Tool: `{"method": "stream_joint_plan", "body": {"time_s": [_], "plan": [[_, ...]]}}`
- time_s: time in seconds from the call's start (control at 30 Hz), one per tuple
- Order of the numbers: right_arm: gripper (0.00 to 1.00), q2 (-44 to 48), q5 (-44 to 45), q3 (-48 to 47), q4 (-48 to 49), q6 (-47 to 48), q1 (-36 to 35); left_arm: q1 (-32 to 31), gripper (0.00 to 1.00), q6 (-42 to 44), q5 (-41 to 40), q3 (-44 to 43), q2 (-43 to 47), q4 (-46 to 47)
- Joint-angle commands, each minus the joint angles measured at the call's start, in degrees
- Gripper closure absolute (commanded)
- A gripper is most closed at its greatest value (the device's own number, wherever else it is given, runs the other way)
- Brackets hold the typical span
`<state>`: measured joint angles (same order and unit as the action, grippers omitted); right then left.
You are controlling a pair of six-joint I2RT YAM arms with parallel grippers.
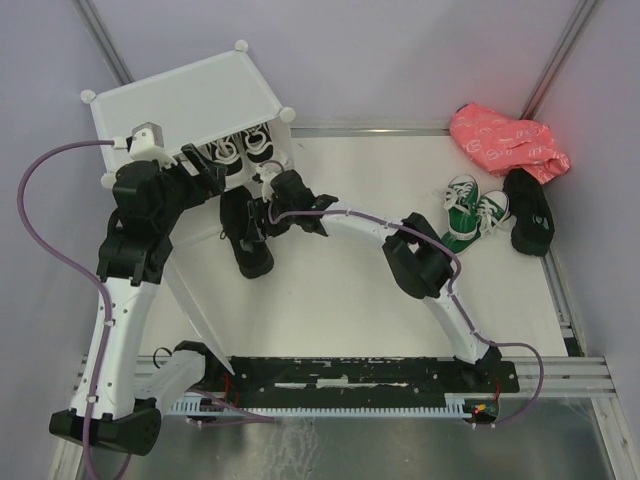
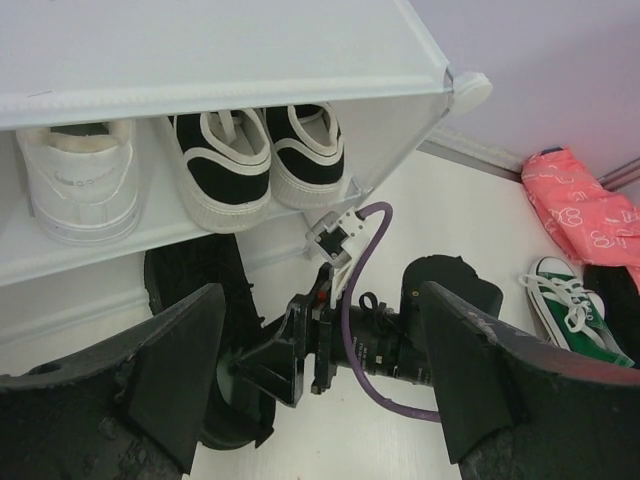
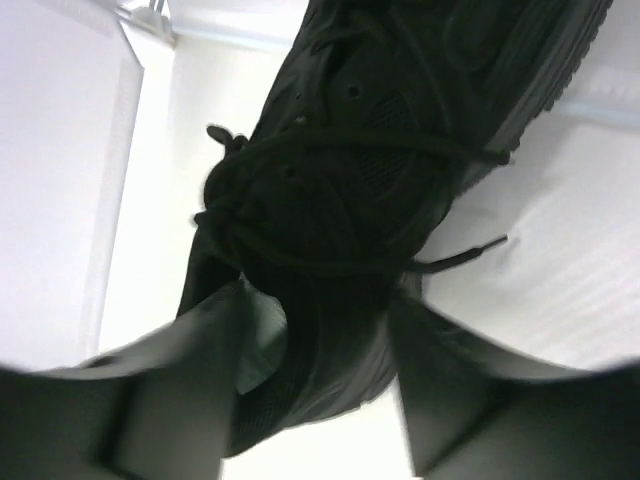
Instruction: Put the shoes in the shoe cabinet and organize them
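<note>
The white shoe cabinet (image 1: 185, 95) stands at the back left. On its shelf sit a white sneaker (image 2: 80, 185) and a pair of black sneakers with white soles (image 2: 225, 165). A plain black shoe (image 1: 247, 240) lies partway into the cabinet's lower compartment. My right gripper (image 1: 264, 205) is at the shoe's heel end. In the right wrist view its fingers (image 3: 200, 360) press on either side of the black shoe (image 3: 370, 150) at the collar. My left gripper (image 2: 322, 300) hovers open just in front of the cabinet (image 2: 200, 50), nothing between its fingers.
A pair of green sneakers (image 1: 472, 210) and another black shoe (image 1: 530, 212) lie at the right. A pink bag (image 1: 505, 140) sits behind them. The cabinet's translucent door panel (image 1: 200, 300) stands open toward the near edge, beside the left arm.
</note>
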<state>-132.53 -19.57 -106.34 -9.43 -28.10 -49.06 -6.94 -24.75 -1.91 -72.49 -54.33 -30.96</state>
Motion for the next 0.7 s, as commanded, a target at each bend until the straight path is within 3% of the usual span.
{"method": "stream_joint_plan", "body": {"time_s": [0.0, 0.07, 0.23, 0.43, 0.67], "plan": [[0.51, -4.13, -2.38, -5.46, 4.67, -0.60, -0.38, -0.20, 0.16, 1.78, 0.07, -2.66, -0.16, 2.57], [0.67, -4.91, -3.06, -6.98, 4.23, -1.05, -0.70, -0.25, 0.16, 1.97, 0.07, -2.72, -0.27, 2.52], [0.85, -3.34, -1.04, -9.46, 3.08, -0.91, -2.98, -0.33, 0.16, 2.27, 0.32, -2.84, -0.27, 2.79], [0.88, -5.76, 2.02, -18.14, -1.58, -2.25, -4.93, -0.29, 0.16, 1.99, 1.79, -2.05, 0.39, 3.70], [0.88, -17.70, 5.74, -36.01, -6.88, -5.16, -6.50, -1.05, 0.15, 2.63, 1.19, -1.29, 1.47, 3.66]]}}
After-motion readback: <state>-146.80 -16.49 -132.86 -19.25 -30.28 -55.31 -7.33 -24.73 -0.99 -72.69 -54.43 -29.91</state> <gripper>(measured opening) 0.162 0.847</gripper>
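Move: The black shoe stands at the right hand's open fingers, its middle about 3 cm ahead, 2 cm to the left and 3 cm lower. On the shelf above it are two black-and-white shoes, the left one some 13 cm ahead, 9 left and 12 up, the right one some 16 ahead, 2 left and 12 up. From the left hand the black shoe lies about 5 cm ahead, 3 left and 31 below. Leftward, slowly at first while the right hand's fingers close and pinch the black shoe's collar wall beside its opening, then faster, dragging the shoe along the cabinet's lower level. The hand travels about 8 cm left in all, easing back some 2 cm in the later part, with hardly any turn of the wrist and the grip kept. ##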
